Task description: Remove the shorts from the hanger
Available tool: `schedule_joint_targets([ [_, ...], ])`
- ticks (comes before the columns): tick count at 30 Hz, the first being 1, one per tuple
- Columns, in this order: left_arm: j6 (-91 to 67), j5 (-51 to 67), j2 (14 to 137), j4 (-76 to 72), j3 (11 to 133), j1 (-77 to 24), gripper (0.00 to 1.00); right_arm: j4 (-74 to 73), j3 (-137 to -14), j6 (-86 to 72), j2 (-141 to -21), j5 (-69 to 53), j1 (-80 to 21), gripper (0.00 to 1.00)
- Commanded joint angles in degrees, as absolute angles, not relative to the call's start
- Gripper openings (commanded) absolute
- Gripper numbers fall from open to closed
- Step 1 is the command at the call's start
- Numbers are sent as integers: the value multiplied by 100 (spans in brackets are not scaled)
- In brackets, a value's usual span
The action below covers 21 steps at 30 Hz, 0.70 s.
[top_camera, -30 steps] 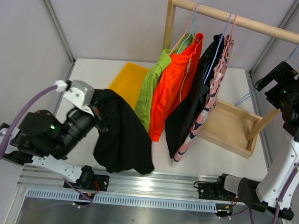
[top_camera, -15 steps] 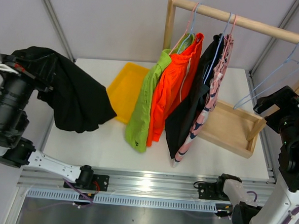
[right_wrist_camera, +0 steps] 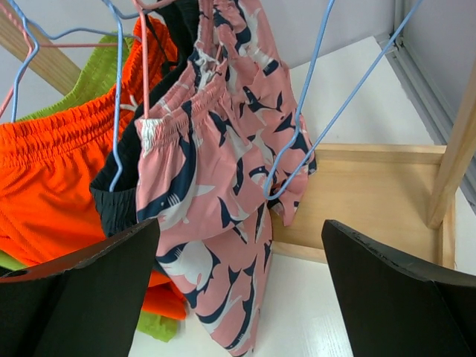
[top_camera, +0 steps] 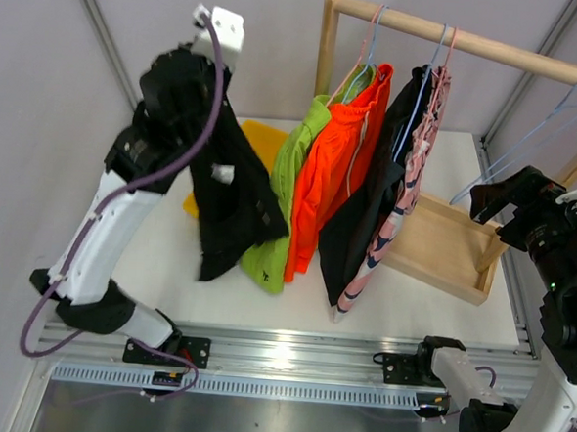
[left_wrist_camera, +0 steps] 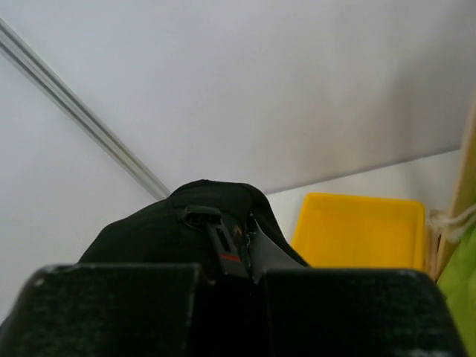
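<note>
Black shorts hang from my raised left gripper, which is shut on their waistband above the table's left half. On the wooden rail, hangers hold lime green shorts, orange shorts, another black pair and pink shark-print shorts. My right gripper is open to the right of them, apart from them. In the right wrist view the pink shorts hang ahead of the right gripper, with nothing between its fingers.
A yellow tray lies at the back left, partly hidden behind the held shorts. A wooden tray sits at the right under the rail. An empty blue hanger hangs near the right arm. A wooden post holds the rail.
The left arm swung the black shorts from the far left up and to the right, over the yellow tray beside the green shorts. The right gripper shifted a little and stayed open.
</note>
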State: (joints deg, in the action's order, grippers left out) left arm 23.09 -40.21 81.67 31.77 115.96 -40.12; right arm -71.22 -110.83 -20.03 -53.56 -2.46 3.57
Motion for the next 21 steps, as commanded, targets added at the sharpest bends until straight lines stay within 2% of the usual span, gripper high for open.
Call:
schedule_joint_targets([
  [1,1249,-2585,8714,3717,13391,-3236,0,-6908,-10917,-1863,-5282,-281,255,99],
  [5,432,-1419,9544,3815,14447,-2051,0,-6934,-10854,-1855,-5247,-176,106,99],
  [12,159,-757,10343,3305,14449,-1793,0,-6979,-10750,-1784,-5133,334,-255,100],
  [21,-263,-299,10301,2242,12201,-1784,0,-6715,-10126,-1907,-4904,316,-255,99],
])
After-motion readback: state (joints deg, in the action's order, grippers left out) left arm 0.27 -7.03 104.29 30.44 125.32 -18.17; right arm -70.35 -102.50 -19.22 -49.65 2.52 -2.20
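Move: The left hand, holding the black shorts, has the yellow tray about 18 cm ahead, almost in line sideways and some 51 cm below. The hanging green shorts are about 19 cm to this hand's right, 3 cm back and 25 cm lower. The orange shorts are some 25 cm right, about level fore and aft, equally low. From the open right hand, the tray lies roughly 35 cm ahead, 48 cm left and 45 cm down. Keeping its shut grip on the black shorts, the left hand swings them out towards the yellow tray, first forward, up and left by about 5 cm or a little more each way, then over the top and steeply down some 15 cm while still going forward and back to the right. On the way the wrist rolls about 20 degrees, its left side dropping, tips its fingers down and turns a little clockwise, while the right hand stays open and empty and sinks about 3 cm. ##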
